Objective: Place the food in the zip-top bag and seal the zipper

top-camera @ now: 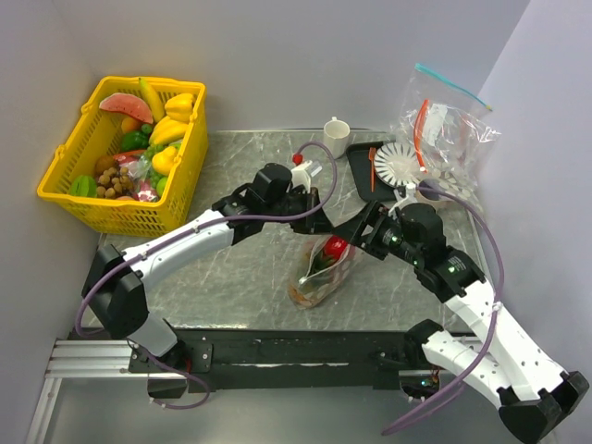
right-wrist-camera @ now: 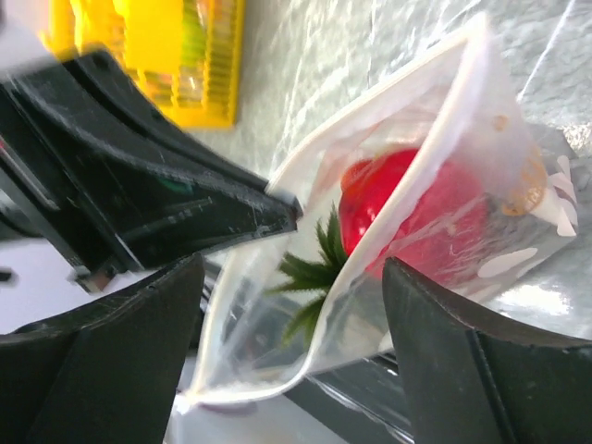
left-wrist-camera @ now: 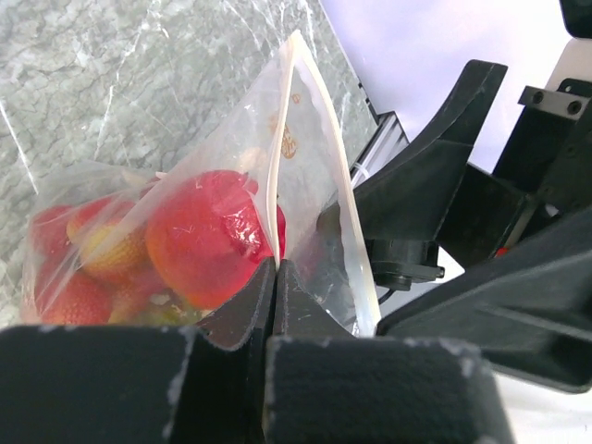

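The dotted zip-top bag [top-camera: 314, 277] stands on the table between both arms with its mouth gaping. A red apple [top-camera: 335, 247] sits at the top inside it. In the left wrist view the apple [left-wrist-camera: 208, 236] lies above strawberries [left-wrist-camera: 65, 287]. My left gripper [left-wrist-camera: 275, 266] is shut on the bag's rim at the pale zipper [left-wrist-camera: 277, 148]. My right gripper [right-wrist-camera: 291, 277] is open, its fingers either side of the bag's open mouth and apart from it. The pineapple's green crown [right-wrist-camera: 314, 268] shows beside the apple [right-wrist-camera: 407, 203]. The zipper [right-wrist-camera: 370, 104] strips stand apart.
A yellow basket [top-camera: 120, 157] of toy fruit stands at the back left. A white cup [top-camera: 336, 136], a black tray [top-camera: 365, 166] and a white ribbed plate [top-camera: 400, 162] sit behind the bag. Other clear bags [top-camera: 449, 125] are piled at the back right.
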{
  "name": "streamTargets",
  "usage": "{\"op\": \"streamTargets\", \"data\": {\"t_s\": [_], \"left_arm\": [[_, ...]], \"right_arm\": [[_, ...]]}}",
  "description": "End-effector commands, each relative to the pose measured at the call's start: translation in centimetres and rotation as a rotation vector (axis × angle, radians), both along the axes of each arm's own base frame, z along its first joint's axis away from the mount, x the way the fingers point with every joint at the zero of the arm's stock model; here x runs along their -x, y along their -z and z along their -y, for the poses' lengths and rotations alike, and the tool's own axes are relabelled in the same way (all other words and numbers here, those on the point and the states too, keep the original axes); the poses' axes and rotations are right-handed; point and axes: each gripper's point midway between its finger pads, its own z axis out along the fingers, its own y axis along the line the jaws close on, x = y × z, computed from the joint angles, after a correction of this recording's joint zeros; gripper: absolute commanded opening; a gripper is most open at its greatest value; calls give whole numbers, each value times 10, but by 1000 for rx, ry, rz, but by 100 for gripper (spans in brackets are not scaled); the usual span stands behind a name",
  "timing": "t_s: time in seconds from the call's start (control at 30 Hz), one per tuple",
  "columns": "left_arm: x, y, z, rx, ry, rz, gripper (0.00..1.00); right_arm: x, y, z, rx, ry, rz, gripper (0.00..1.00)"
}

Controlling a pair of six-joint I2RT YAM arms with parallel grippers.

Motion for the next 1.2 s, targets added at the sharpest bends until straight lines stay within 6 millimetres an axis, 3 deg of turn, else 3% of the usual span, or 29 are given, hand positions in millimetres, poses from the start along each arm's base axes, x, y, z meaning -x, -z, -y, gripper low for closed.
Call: {"op": "streamTargets", "data": {"t_s": [0.0,0.13,0.5,0.67,0.77,0.8,0.87,0.9,0.97,1.0,1.07,1.13,1.17], "left_arm": [[7,-6,10,44,39,12,1],[9,-2,13,32,50,24,1],[18,-9,24,-10,62,156,1],[22,-9,29,-52,70,222,9],[20,-11,29,-78,60,264,11],[19,-11,28,-89,56,270,11],[17,-14,29,-94,54,292,13],[17,-14,28,-97,53,297,14],[17,-18,28,-92,55,313,21],[17,-19,28,-92,56,318,25],[18,-24,26,-86,53,332,48],[17,-27,20,-94,32,337,80],[18,-32,15,-99,23,343,85]], "right_arm": [[-18,-11,18,-95,221,-13,86],[-23,-7,29,-95,331,-91,85],[-33,-6,26,-39,378,-212,75],[-32,2,24,-12,364,-243,68],[-30,6,24,-11,359,-253,57],[-29,10,23,-8,357,-260,47],[-28,10,25,-10,361,-259,40],[-28,11,25,-8,360,-259,31],[-27,12,25,-2,360,-265,22],[-26,13,26,0,360,-267,13],[-25,12,26,0,360,-267,3],[-25,11,26,-4,363,-264,0],[-24,8,27,-12,361,-257,0]]}}
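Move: The zip edge near the bag's right-hand corner, which the open right hand goes for, lies about 3 cm ahead of it, 1 cm to its left and 3 cm lower. The red fruit in the bag is roughly 5 cm left, 1 cm back and 7 cm below the right hand; the green leaves sit some 8 cm left, 4 cm back and 9 cm below it. The left hand already pinches the edge; that corner spot is about 5 cm to its right, 1 cm ahead and 2 cm lower. The right fingers pinch the zip edge just short of the corner, having eased forward and right and then down, some 4 cm in all, with the wrist turning about 20 degrees clockwise and tipping down before they close. The left hand first carries its pinch back and to the right about 3 cm, rolling slightly, then opens and lets go, its fingers left astride the edge. ##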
